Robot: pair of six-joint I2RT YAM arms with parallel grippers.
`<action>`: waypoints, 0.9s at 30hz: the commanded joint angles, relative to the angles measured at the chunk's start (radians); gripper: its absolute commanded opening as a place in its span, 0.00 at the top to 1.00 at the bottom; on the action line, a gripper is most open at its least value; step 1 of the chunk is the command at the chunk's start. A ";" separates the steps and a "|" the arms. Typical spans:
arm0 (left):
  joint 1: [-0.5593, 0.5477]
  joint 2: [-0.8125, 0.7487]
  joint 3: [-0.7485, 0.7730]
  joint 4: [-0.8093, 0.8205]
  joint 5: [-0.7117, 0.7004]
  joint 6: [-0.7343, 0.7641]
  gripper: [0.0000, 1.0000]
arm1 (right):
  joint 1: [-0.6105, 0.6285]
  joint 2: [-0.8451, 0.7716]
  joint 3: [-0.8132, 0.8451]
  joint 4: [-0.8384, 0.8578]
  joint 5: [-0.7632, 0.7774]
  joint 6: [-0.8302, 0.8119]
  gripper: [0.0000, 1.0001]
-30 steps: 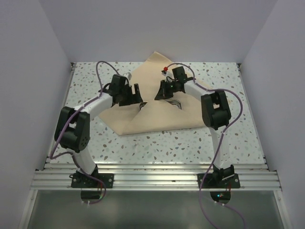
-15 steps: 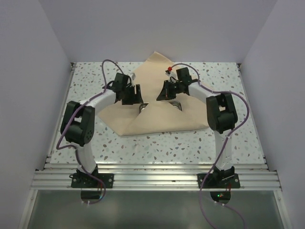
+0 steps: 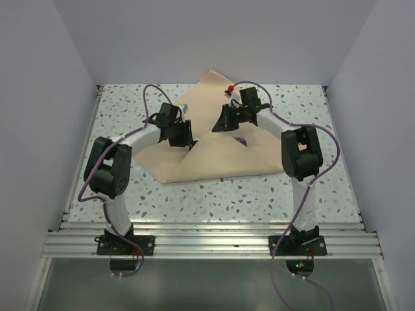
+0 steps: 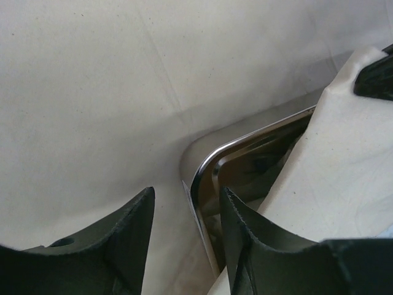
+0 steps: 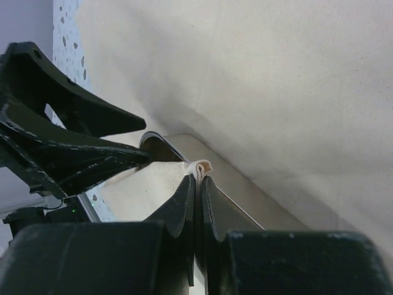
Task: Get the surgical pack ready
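Observation:
The tan wrap sheet (image 3: 220,159) of the surgical pack lies on the table, folded over the steel tray. In the left wrist view the tray's shiny corner rim (image 4: 206,169) shows, with wrap (image 4: 92,92) under it and a fold draped over its right side. My left gripper (image 4: 187,192) is open, its fingers astride that rim; from above it (image 3: 186,137) is at the fold's left end. My right gripper (image 5: 198,178) is shut on a pinched fold of wrap (image 5: 201,166) above the tray's edge (image 5: 156,140), and it (image 3: 218,124) sits opposite the left gripper. Instruments and gauze are hidden.
The speckled table top (image 3: 292,194) surrounds the wrap, with white walls on three sides. An aluminium rail (image 3: 214,243) runs along the near edge by the arm bases. Purple cables (image 3: 146,91) loop above both arms.
My left gripper has stayed at the tray's corner and its jaws have narrowed. The right gripper has shifted slightly back, still pinching the wrap.

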State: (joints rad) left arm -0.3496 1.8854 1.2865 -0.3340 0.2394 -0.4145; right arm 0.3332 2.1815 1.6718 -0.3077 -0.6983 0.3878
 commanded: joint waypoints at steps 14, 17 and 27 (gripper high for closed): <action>-0.020 0.084 0.077 -0.074 -0.048 0.059 0.70 | -0.026 0.155 0.163 0.005 0.005 0.010 1.00; -0.020 0.090 0.091 -0.089 -0.069 0.074 0.78 | -0.033 0.198 0.195 -0.008 0.017 0.011 1.00; -0.020 0.089 0.120 -0.132 -0.121 0.086 0.79 | -0.034 0.216 0.224 -0.154 0.040 -0.063 1.00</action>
State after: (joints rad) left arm -0.3737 1.9697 1.3674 -0.4278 0.1432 -0.3683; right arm 0.3092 2.4168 1.8969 -0.4114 -0.6903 0.3691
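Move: The tray's left corner rim lies straight under the left hand's open fingers, about 3 cm down; the held cloth hem is some 5 cm ahead of it, 10 cm right and 3 cm up. From the right hand, the landing spot beyond the tray's far rim is about 3 cm ahead and 7 cm down; the exposed right end of the tray sits some 3 cm back, 8 cm right and 7 cm down. Right hand lowers its held hem about 5 cm and forward; left sinks some 2 cm, closing around tray rim. ##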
